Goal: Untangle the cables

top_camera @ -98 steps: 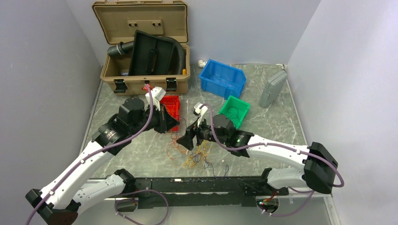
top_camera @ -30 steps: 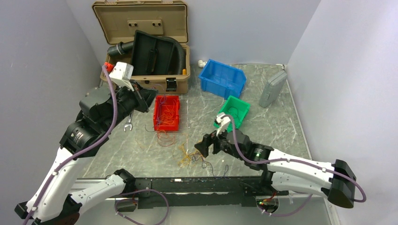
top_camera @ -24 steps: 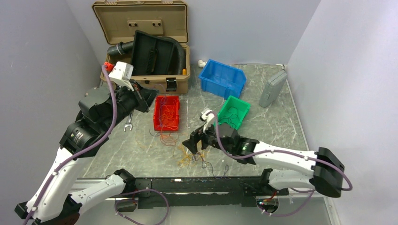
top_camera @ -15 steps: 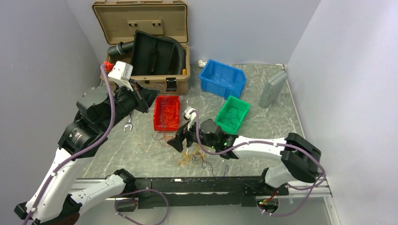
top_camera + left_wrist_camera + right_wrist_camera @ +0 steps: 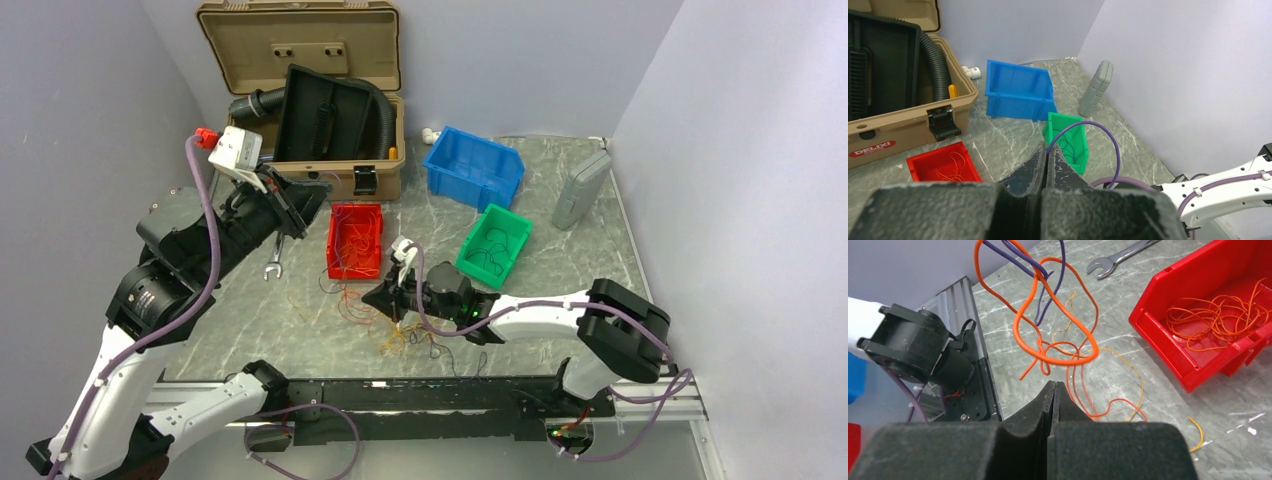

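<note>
The cables (image 5: 402, 335) lie as a loose tangle of thin orange, yellow and dark wires near the table's front edge, with more orange strands (image 5: 345, 300) trailing toward the red bin. My right gripper (image 5: 388, 298) is low at the tangle's far edge. In the right wrist view it (image 5: 1054, 385) is shut, with no wire visible between the tips. Orange loops (image 5: 1055, 327) and purple wires (image 5: 1040, 270) sit just beyond the tips, and thin orange strands run past the right finger. My left gripper (image 5: 305, 195) is raised at the left, shut on a purple wire.
A red bin (image 5: 357, 240) holds orange wires (image 5: 1218, 315). A green bin (image 5: 492, 243) holds dark wires. A blue bin (image 5: 474, 165), an open tan case (image 5: 300, 100) with a black hose and a grey case (image 5: 580, 188) stand further back. A wrench (image 5: 275, 262) lies left of the red bin.
My right arm has moved a little left at the tangle, and its gripper went from open to shut. The left arm has drawn up, back and left.
</note>
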You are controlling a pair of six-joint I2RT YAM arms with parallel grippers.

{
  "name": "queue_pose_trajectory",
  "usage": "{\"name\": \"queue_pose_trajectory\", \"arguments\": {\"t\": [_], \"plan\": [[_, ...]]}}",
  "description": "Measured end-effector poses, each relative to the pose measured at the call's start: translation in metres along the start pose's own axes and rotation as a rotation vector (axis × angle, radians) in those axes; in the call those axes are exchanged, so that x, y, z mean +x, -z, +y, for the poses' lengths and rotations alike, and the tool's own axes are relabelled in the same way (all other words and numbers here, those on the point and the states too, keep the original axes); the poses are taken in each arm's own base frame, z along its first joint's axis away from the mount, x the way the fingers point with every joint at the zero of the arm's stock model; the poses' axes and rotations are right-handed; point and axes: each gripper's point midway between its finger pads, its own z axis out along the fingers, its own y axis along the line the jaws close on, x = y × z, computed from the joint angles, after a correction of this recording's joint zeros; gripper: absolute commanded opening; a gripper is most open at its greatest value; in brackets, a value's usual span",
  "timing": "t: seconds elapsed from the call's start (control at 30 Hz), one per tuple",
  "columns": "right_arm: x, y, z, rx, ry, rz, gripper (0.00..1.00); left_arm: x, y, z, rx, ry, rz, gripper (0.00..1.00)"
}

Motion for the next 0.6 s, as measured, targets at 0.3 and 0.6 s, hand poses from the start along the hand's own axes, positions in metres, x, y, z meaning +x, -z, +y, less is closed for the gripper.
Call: {"name": "queue_pose_trajectory", "arguments": {"t": [0.3,0.6], "plan": [[0.000,0.018,0.003,-0.009,0.008,-0.019,0.63,-0.001,0.001,0.000,-0.003,-0.002,-0.001,0.00],[-0.016,0.007,0.023,-0.079,0.095,-0.021,0.66,-0.003,-0.003,-0.001,0.000,-0.002,0.002,0.00]]}}
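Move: The hanging tangle of orange and purple cable is just beyond the right hand's shut, seemingly empty fingertips, about 4 cm left, 1 cm ahead and 5 cm higher. The red bin stands roughly 14 cm ahead, 3 cm left and 14 cm below; the yellow cables lie some 6 cm back, 7 cm right and 15 cm below. From the left hand, which holds the purple cable up, the tangle hangs almost straight below by about 26 cm. The tangle stays hung from the purple cable in the left hand's unchanging grip, while the right hand first backs off about 1.5 cm to its right, opening its fingers to some two thirds. It then eases back towards its base, comes left again and rises about 2.5 cm, the fingers tilting slightly up and turning about 5 degrees counter-clockwise. ##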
